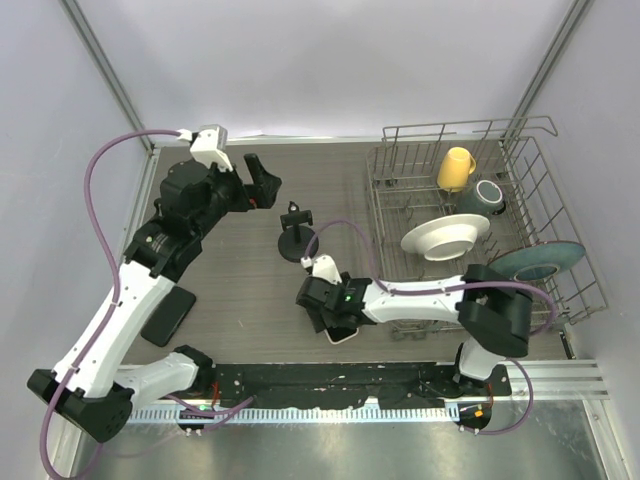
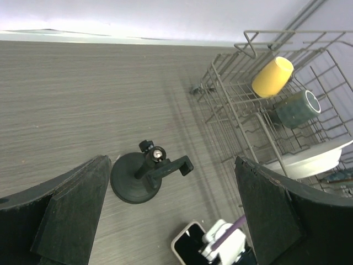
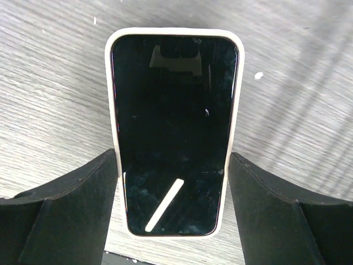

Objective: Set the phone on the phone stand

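Note:
The phone (image 3: 174,110), black-screened in a white case, lies flat on the table near the front middle (image 1: 345,335). My right gripper (image 3: 172,160) straddles its lower end, and its two black fingers (image 3: 83,210) press against both long edges. The phone stand (image 1: 294,240), black with a round base and a small clamp on top, stands upright behind the phone. In the left wrist view the stand (image 2: 144,176) sits below and between the fingers, apart from them, and the phone's corner (image 2: 190,243) shows at the bottom. My left gripper (image 1: 262,185) hovers open above and left of the stand, holding nothing.
A wire dish rack (image 1: 560,200) fills the right side, holding a yellow cup (image 1: 456,168), a dark green mug (image 1: 488,197), a white plate (image 1: 445,238) and a grey-blue plate (image 1: 540,262). A flat black object (image 1: 168,313) lies by the left arm.

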`<move>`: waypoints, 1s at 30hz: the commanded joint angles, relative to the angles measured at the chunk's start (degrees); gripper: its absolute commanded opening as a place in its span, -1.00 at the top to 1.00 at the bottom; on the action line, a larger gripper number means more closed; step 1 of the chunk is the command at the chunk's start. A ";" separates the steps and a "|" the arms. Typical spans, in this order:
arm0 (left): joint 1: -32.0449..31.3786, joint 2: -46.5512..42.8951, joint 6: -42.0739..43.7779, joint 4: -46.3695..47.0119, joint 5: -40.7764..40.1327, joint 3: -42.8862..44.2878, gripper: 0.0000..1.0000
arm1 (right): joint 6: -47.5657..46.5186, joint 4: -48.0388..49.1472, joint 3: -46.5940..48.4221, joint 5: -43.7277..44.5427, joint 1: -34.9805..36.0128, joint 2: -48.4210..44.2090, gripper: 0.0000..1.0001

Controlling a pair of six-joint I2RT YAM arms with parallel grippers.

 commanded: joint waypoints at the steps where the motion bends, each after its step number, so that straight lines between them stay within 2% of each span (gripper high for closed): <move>1: -0.42 1.95 0.43 1.46 5.22 2.38 -0.99 | -1.57 9.70 -2.29 9.05 -0.26 -12.31 1.00; 5: -0.33 2.92 -0.80 1.63 9.78 2.73 -0.95 | -2.79 16.30 -6.60 13.53 -0.35 -23.05 1.00; 12: -0.42 4.24 -3.17 4.89 20.51 1.85 -0.71 | -8.33 22.37 -8.80 17.58 -2.19 -35.98 1.00; 16: -0.60 8.18 -4.84 5.77 28.95 3.07 -0.75 | -12.03 24.75 -7.66 18.19 -3.34 -38.45 1.00; 22: -3.23 12.14 -4.94 5.59 34.50 4.22 -0.75 | -15.63 26.68 -5.64 18.55 -4.39 -38.72 1.00; 30: -7.63 16.02 -4.76 2.78 34.50 5.89 -0.46 | -18.36 28.53 -3.53 17.59 -4.57 -37.31 1.00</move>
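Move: The right hand already holds the phone by its long edges, just above the table. The open left gripper, to which it is taken, is about 12 cm farther out, 15 cm left and 33 cm higher; the phone stand is roughly 19 cm ahead and 9 cm left. The rack's near corner is some 13 cm right and 1 cm back. From the left hand the phone lies about 12 cm back, 15 cm right and 33 cm down. The right hand keeps its pinch on the phone's long edges and lifts it steeply some 22 cm, going about 7 cm forward and easing off near the top, while its fingertips tip up and its left side rises, so the screen stands up. Meanwhile the left hand travels about 14 cm right towards the phone, sinking 5 cm and drawing slightly back, swings some 35 degrees clockwise, tips down a little, and narrows its open fingers by about a quarter to line them up either side of the phone's edge, with no grip on it yet. ##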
